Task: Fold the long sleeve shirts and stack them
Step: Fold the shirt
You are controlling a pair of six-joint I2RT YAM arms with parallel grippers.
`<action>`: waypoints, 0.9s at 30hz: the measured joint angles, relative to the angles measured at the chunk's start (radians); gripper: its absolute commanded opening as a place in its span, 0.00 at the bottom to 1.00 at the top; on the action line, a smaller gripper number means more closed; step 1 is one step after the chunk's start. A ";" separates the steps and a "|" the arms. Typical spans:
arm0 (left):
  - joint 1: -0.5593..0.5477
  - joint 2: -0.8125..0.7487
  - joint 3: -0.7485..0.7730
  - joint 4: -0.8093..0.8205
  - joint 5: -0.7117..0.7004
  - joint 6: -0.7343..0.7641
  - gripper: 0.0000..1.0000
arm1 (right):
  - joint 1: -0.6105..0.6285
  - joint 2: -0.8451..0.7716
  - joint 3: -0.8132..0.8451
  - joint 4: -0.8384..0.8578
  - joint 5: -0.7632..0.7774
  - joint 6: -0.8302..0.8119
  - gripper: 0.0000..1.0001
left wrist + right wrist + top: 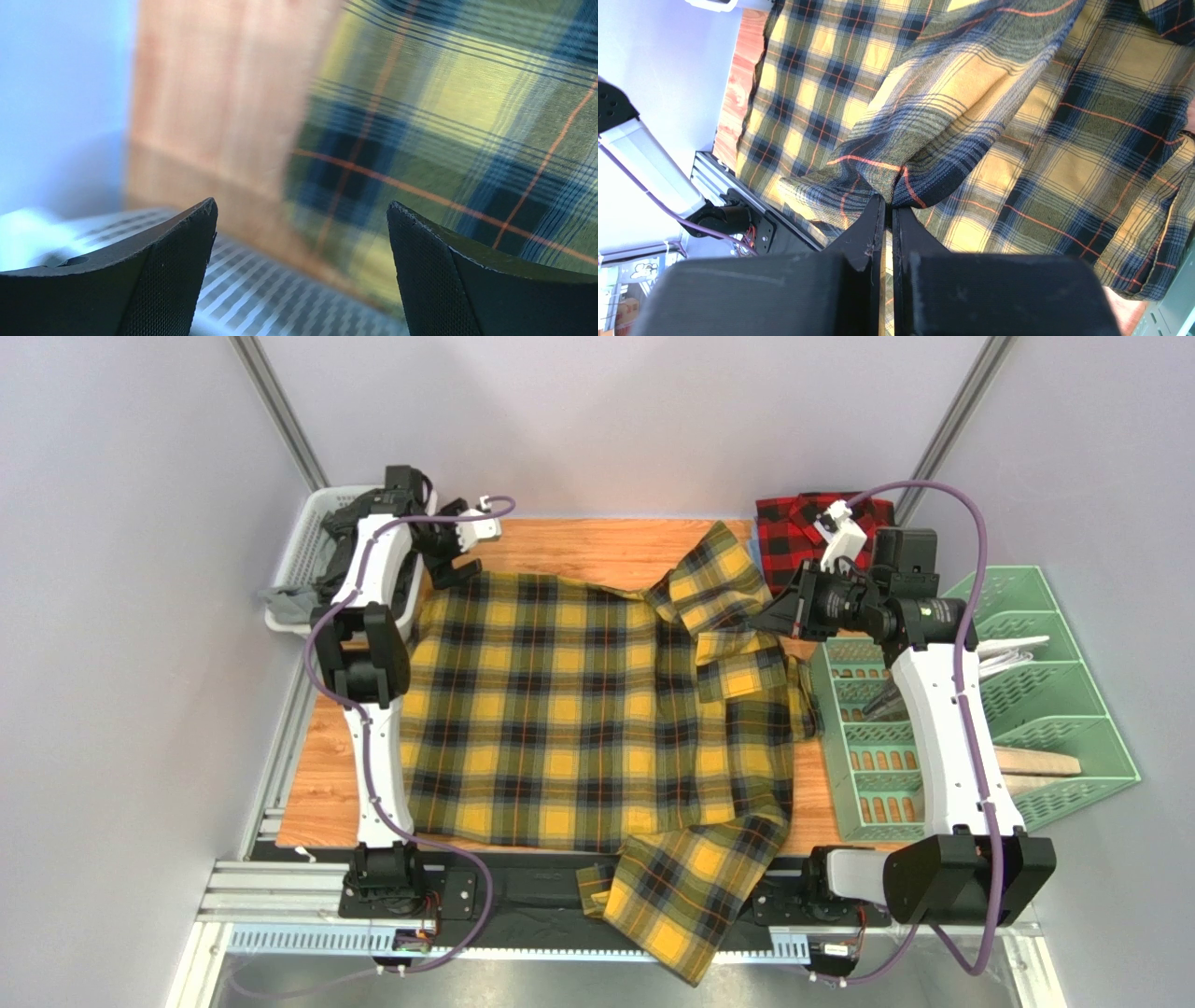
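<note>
The yellow long sleeve shirt (575,714), checked in dark green-black, lies spread over the wooden table (589,546). One sleeve (687,910) hangs off the front edge. The red long sleeve shirt (802,532) lies folded at the back right. My left gripper (460,549) hovers at the yellow shirt's far left corner; in the left wrist view it (302,210) stands open and empty above the shirt's edge (456,126). My right gripper (772,612) is at the shirt's right side; it (891,199) is shut on a raised fold of yellow fabric (934,140).
A white basket (312,546) holding grey cloth stands at the back left corner. Green slotted racks (1038,686) with utensils and a wooden piece stand along the right edge. Bare wood (210,105) shows beside the shirt's left edge.
</note>
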 measured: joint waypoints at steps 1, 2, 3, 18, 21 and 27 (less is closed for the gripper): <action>-0.002 0.018 -0.012 -0.003 0.000 0.008 0.88 | 0.000 0.000 0.000 -0.003 0.001 -0.002 0.00; -0.002 0.028 -0.023 -0.005 0.001 0.016 0.86 | 0.000 0.000 0.000 -0.005 0.002 -0.003 0.00; -0.002 0.037 -0.034 -0.005 0.002 0.024 0.84 | 0.000 0.000 0.000 -0.010 0.005 -0.004 0.00; -0.008 0.121 0.025 0.038 0.039 0.084 0.69 | 0.000 0.005 0.008 -0.065 0.003 -0.007 0.00; -0.013 0.140 0.032 0.051 0.039 0.101 0.64 | 0.000 0.005 0.010 -0.065 -0.005 -0.005 0.00; -0.024 0.166 0.043 0.059 0.039 0.145 0.27 | 0.008 0.005 0.010 -0.065 -0.020 0.002 0.00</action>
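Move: The shirt's far-left hem corner lies under the open left fingers, about 8 cm below the hand, roughly 1 cm ahead and 1 cm to its right. The white basket's middle is some 19 cm to that hand's left, level with it; the folded-back sleeve is some 47 cm to its right and 4 cm nearer. From the right hand, already gripping that sleeve, the hem corner lies about 55 cm left, 29 cm ahead and 25 cm down. Drop the left gripper about 7 cm onto the shirt's far-left hem corner, quickly at first, then easing forward and to the right by a couple of centimetres as it sinks the rest. Turn it some 10 degrees clockwise and bring the nearly wide-open fingers to under half, one on either side of the cloth's edge. Keep the right fingers shut on the raised sleeve, easing back only about 1 cm. ##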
